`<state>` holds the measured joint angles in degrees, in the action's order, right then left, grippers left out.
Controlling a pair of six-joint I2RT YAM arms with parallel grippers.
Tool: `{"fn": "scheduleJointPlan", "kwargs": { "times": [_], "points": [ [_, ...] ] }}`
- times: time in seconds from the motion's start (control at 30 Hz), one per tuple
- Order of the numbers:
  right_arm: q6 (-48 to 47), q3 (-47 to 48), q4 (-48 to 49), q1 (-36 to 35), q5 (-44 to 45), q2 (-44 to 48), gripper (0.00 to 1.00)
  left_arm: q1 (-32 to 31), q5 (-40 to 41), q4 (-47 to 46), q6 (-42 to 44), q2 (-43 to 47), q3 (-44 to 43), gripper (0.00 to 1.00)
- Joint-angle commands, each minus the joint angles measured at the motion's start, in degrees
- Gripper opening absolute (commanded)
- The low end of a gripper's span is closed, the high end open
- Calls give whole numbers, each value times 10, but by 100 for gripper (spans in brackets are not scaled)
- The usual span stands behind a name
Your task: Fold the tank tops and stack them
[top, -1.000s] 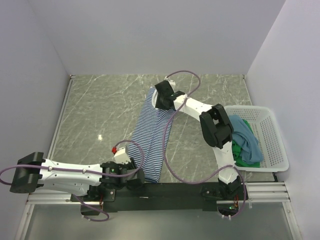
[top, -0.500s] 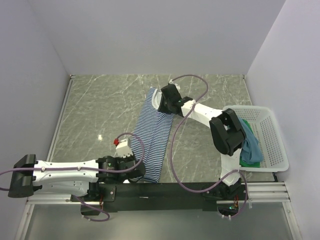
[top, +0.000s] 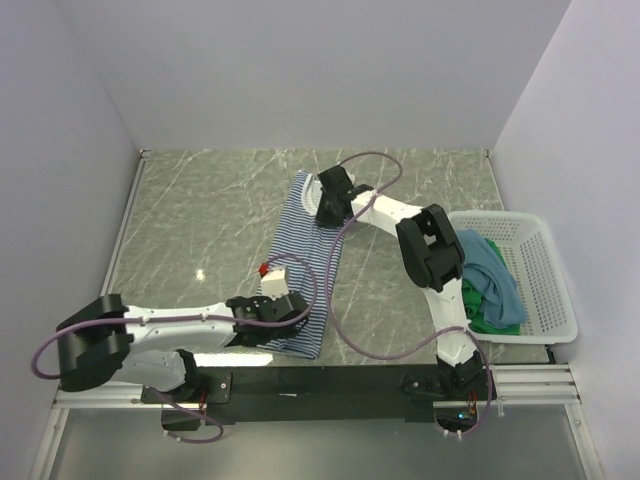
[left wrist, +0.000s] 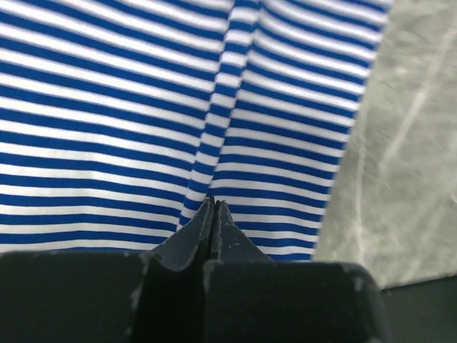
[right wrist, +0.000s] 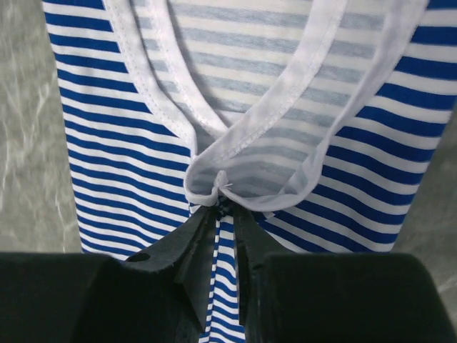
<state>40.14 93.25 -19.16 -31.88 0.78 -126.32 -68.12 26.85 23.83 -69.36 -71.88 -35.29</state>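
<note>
The navy-and-white striped tank top [top: 300,265] lies lengthwise down the middle of the table, its white neckline at the far end. My left gripper [top: 293,314] is at the near hem. In the left wrist view it [left wrist: 213,204] is shut, with a pinched ridge of the striped tank top [left wrist: 107,107] running up from its tips. My right gripper [top: 325,210] is at the far end. Its jaws [right wrist: 228,211] clamp a fold of the striped tank top [right wrist: 114,143] just below the bunched white neckline [right wrist: 214,182]. The teal-blue tank top [top: 495,272] and the green one [top: 480,316] lie in the basket.
A white mesh basket [top: 556,292] stands at the right edge of the grey marble table [top: 190,220]. White walls enclose the table on three sides. Purple cables loop from both arms over the cloth. A black rail runs along the near edge.
The left gripper slid forward onto the near hem and shut on it. The right gripper narrowed onto the fold at the neckline, and its elbow swung back toward the middle.
</note>
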Motion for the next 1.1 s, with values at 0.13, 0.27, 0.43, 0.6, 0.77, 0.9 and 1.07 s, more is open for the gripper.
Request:
{"fn": "scheduleJointPlan", "kwargs": {
  "times": [0.13,0.27,0.43,0.6,0.77,0.9,1.07],
  "points": [
    [-23,131,-106,42,12,-82,21,76,-82,-112,82,-94,-43,1],
    [-44,224,-148,69,-6,-132,22,109,-108,-130,111,-166,-99,1],
    [-79,319,-144,102,-70,-169,34,134,-147,-146,120,-271,-184,1],
    [-101,285,-87,114,-87,-96,47,140,-169,-159,108,-318,-232,1],
    [-96,180,-64,115,-70,17,49,141,-160,-158,104,-282,-229,1],
    [-67,38,-14,112,-65,150,49,141,-154,-164,114,-222,-206,2],
    [-52,-142,5,76,-32,269,49,140,-145,-157,113,-166,-151,2]
  ]
}}
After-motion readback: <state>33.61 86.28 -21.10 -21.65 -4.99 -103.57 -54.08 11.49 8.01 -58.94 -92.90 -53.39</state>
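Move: The narrow-folded striped tank top's middle lies about 25 cm ahead of the left hand and 2 cm right; its hem is 6 cm behind that hand, level sideways, some 2 cm lower. From the right hand, on the gathered fabric below the neck, the tank top's middle is 12 cm back and 5 cm left, its neckline 10 cm ahead and 3 cm left, and the basket 18 cm back and 55 cm right. Both hands drag the tank top some 10 cm forward and right, then lift; the right opens, drawing back. ##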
